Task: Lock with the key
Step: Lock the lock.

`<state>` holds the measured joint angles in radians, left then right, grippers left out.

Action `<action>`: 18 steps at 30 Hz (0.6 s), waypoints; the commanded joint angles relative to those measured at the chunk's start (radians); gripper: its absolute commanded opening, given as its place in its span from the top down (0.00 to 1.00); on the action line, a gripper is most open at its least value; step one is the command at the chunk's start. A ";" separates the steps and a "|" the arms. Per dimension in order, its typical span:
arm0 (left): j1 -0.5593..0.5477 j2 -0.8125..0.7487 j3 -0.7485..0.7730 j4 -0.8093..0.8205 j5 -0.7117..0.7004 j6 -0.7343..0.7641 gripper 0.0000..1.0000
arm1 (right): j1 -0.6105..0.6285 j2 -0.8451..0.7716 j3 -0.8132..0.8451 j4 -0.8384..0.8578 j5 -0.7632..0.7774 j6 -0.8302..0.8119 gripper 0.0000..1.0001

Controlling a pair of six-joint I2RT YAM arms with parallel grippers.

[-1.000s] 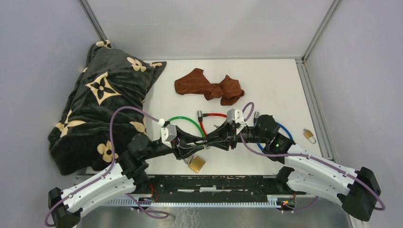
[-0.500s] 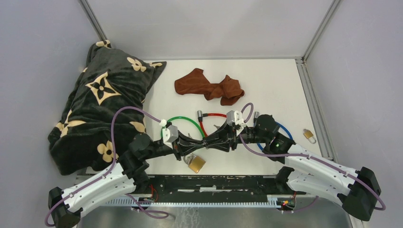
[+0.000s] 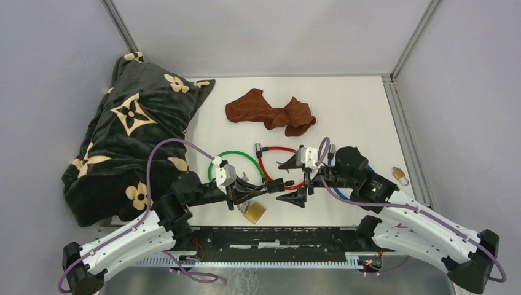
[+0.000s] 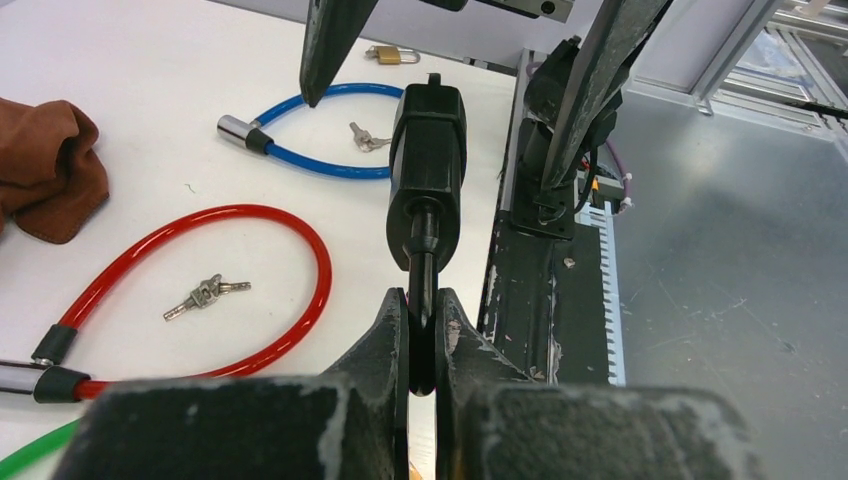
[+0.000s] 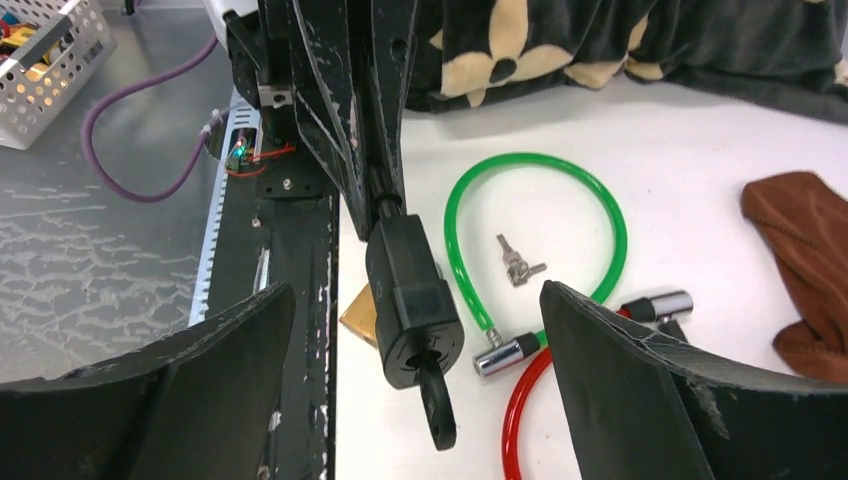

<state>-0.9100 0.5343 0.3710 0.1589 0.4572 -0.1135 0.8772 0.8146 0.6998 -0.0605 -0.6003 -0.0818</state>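
A black lock (image 4: 426,150) hangs above the table, held by its thin black stem. My left gripper (image 4: 421,300) is shut on that stem. A black key (image 5: 436,405) sticks out of the keyhole in the lock's end face (image 5: 412,300) and points sideways, toward my right gripper. My right gripper (image 5: 416,287) is open wide; its fingers (image 5: 620,400) stand on either side of the lock's keyed end without touching the lock or the key. From above, the lock (image 3: 276,183) lies between the left gripper (image 3: 261,187) and the right gripper (image 3: 290,180).
On the table lie a green cable lock (image 3: 236,161), a red cable lock (image 3: 270,161), a blue cable lock (image 4: 310,140), loose keys (image 4: 205,295), a brass padlock (image 3: 254,212) and a small padlock (image 3: 399,176). A brown cloth (image 3: 270,114) and a dark blanket (image 3: 132,135) lie beyond them.
My left gripper shut on the lock's stem. My right gripper opened wide, let go of the key and drew back to the right.
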 commanded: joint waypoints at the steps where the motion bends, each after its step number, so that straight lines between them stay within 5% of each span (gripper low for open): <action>1: 0.000 -0.007 0.059 0.136 0.042 0.027 0.98 | 0.002 -0.006 0.011 -0.055 0.044 0.005 0.02; 8: 0.002 0.001 0.065 0.128 0.062 0.041 0.98 | 0.002 0.030 -0.057 0.130 -0.036 0.120 0.03; 18: 0.004 0.003 0.063 0.123 0.066 0.036 0.98 | 0.002 0.111 -0.093 0.207 -0.151 0.142 0.43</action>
<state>-0.9096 0.5484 0.3710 0.1589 0.5007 -0.1066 0.8772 0.9138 0.6224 0.0460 -0.6762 0.0307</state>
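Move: The black lock's body, key in its end, hangs in the air about 4 cm below the open right hand, some 2 cm to its left and 1 cm back. On the table, roughly 23 cm below that hand, the brass padlock lies 8 cm left and 3 cm back, and the red cable loop's middle 13 cm ahead and 1 cm left. The left hand still holds the lock, its body 4 cm to the right, 1 cm ahead, level with it. No contact by the right hand can be made out: it sinks about 4 cm onto the lock's body, working slightly left in the later part, and rolls about 10 degrees. Wide open at first, its fingers start closing late on either side of the body, ending about two-thirds open. The left hand keeps its pinch on the black shackle, staying nearly in place. ##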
